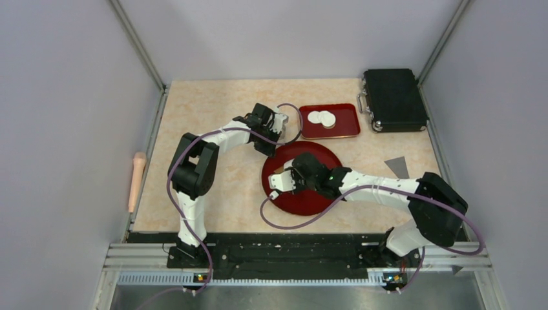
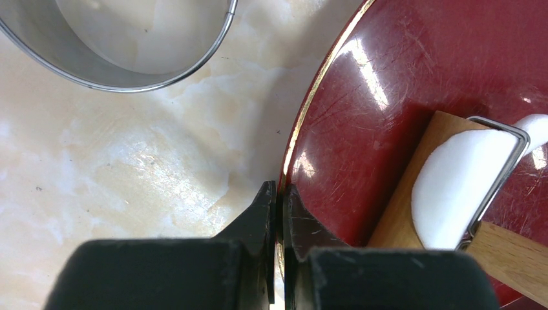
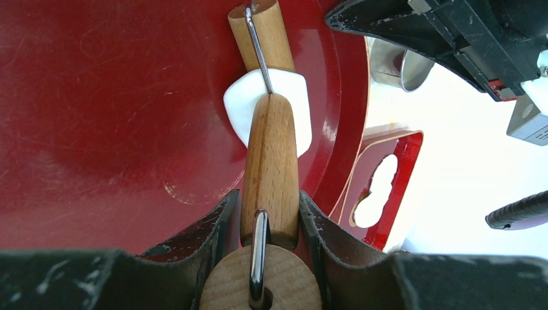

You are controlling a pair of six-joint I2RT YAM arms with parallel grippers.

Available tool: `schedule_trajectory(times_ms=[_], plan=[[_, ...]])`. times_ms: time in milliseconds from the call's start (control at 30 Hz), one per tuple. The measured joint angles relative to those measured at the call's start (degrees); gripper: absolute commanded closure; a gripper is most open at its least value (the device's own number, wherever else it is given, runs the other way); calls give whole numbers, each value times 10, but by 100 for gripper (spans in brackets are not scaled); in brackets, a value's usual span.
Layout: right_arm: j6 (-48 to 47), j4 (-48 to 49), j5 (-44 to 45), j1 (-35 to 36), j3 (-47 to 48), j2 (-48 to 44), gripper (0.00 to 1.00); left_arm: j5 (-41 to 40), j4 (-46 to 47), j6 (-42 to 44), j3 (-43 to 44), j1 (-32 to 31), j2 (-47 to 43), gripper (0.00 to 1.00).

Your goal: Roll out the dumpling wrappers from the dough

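A lump of white dough [image 3: 242,108] lies on the round red plate [image 1: 323,161], near its rim. A wooden hand roller [image 3: 270,161] with a wire frame rests on the dough [image 2: 452,187]. My right gripper [image 3: 268,199] is shut on the roller's wooden handle, low over the plate [image 3: 97,129]. My left gripper [image 2: 279,192] is shut on the plate's gold-edged rim [image 2: 304,110], one finger on each side of it. A few round white dumpling wrappers [image 1: 321,118] lie overlapping on the rectangular red tray [image 1: 346,129], which is also in the right wrist view [image 3: 406,161].
A metal ring [image 2: 129,81] stands on the table just past the plate rim, next to my left gripper [image 1: 270,143]. A black case [image 1: 394,100] sits at the back right. A grey scraper [image 1: 397,166] lies right of the plate. A rolling pin [image 1: 137,181] lies outside the left rail.
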Motion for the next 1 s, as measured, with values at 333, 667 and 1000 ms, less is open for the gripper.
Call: schedule_trajectory(times_ms=[333,667,1000], plan=[[9,35,16,0,-7,9,100,0,0,0,0,0,0,100],[30,-110,-59,-5,-7,-84,100,0,0,0,0,0,0,100],[44,-192,-97,-5,-12,-145,100,0,0,0,0,0,0,100]])
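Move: The dough, curled up around the pin's large roller, lies about 5 cm ahead of the right hand, 5 cm to its left and 5 cm below. The round red plate's middle is some 4 cm ahead, level sideways and 7 cm down; the metal ring cutter about 19 cm ahead, 8 cm left and 6 cm down. From the left hand the dough is roughly 6 cm back and 5 cm right, at about its height. The dough is rolled back over the plate: the right hand, keeping its grip on the pin's handle, first eases about 1 cm farther forward and left, then draws back and to the right, ending some 7 cm from where it began. It rises about 2 cm and tips its fingers steeper as it comes. The left hand stays still, keeping its pinch on the plate's rim. ##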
